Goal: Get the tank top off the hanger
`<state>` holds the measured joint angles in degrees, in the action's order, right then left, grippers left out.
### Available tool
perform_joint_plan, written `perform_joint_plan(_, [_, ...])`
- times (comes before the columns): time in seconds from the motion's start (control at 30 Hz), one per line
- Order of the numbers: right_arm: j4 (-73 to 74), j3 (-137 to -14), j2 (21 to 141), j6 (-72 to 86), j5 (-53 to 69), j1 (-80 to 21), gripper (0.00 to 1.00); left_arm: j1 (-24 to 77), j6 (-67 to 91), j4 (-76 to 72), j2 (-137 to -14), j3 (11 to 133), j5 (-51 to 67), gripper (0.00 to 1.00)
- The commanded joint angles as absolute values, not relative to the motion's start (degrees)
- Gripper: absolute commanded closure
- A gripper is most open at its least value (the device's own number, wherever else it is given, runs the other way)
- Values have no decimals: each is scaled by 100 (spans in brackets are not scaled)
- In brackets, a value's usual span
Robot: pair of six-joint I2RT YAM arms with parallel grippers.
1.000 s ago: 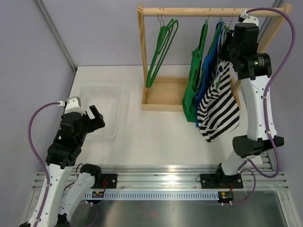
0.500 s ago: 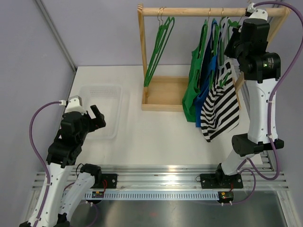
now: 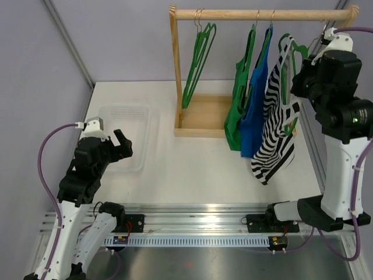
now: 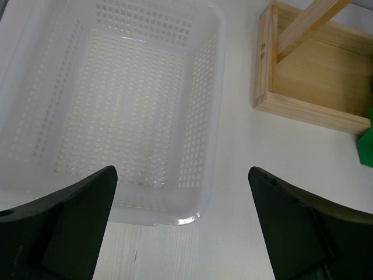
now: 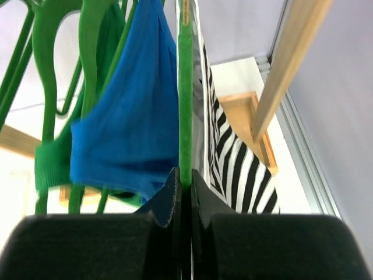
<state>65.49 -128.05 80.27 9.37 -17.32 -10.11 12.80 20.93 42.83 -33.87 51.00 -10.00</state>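
Note:
The black-and-white striped tank top (image 3: 274,125) hangs on a green hanger (image 3: 289,45) just right of the blue top, below the rack's wooden rod (image 3: 233,14). My right gripper (image 3: 302,58) is shut on that hanger. In the right wrist view its jaws (image 5: 185,181) pinch the green hanger bar (image 5: 185,87), with the striped cloth (image 5: 233,157) to the right of it. The hanger's hook looks clear of the rod. My left gripper (image 3: 119,143) stands open at the near right corner of the white basket (image 3: 122,108), with nothing between its fingers (image 4: 70,221).
A blue top (image 3: 253,122) and a green top (image 3: 236,111) hang on the rod. Empty green hangers (image 3: 198,64) hang at its left end. The rack's wooden base tray (image 3: 201,119) sits behind. The perforated basket (image 4: 215,87) lies under the left wrist.
My right gripper closed on the green hanger and carried it, with the striped top, right and up away from the rod. The left arm has barely moved.

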Motion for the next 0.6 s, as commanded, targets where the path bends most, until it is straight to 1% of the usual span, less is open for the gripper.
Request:
perform_joint_plan(0.0, [6793, -12517, 7489, 879, -1503, -1011, 100, 1310, 1986, 3797, -3471, 5352, -265, 1])
perform_joint_plan(0.1, [6978, -11972, 6797, 905, -1266, -1002, 100, 1344, 2012, 3630, -3699, 5554, 761, 1])
perform_joint_plan(0.2, [7154, -11471, 6164, 1010, -1055, -1002, 100, 1739, 2109, 3446, -4095, 5923, 1204, 1])
perform_joint_plan(0.27, [7407, -11216, 5873, 1037, -678, -1011, 100, 2581, 2162, 3428, -4550, 6195, 968, 1])
perform_joint_plan(0.3, [7496, -11128, 5619, 1020, -511, -1002, 100, 2923, 2197, 3436, -4718, 6457, 453, 1])
perform_joint_plan(0.33, [7593, -10970, 5503, 1072, -275, -1002, 100, 3484, 2249, 3463, -4842, 6564, 257, 1])
perform_joint_plan(0.4, [7787, -10733, 5109, 1116, -28, -1002, 100, 3988, 2425, 3358, -5035, 6749, -225, 1])
perform_joint_plan(0.43, [7770, -10375, 4932, 1125, 322, -1002, 100, 4512, 2495, 3157, -5062, 6776, -403, 1])
perform_joint_plan(0.57, [7725, -9564, 4211, 1221, 957, -1229, 100, 5825, 2663, 2673, -5317, 7066, -1238, 1])
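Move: The right hand already holds the hanger off the rail; the striped tank top's middle is about 6 cm ahead, 2 cm left and 15 cm below. Blue tank top: some 10 cm ahead, 8 left, 14 below; green: about 11 ahead, 13 left, 14 below. From the left hand the striped tank top lies roughly 52 cm right, 14 ahead, 8 higher; the basket is 12 ahead, 5 left, 16 below. Right hand draws hanger and top back 18 cm and down; open left swings 20 cm right towards them. ##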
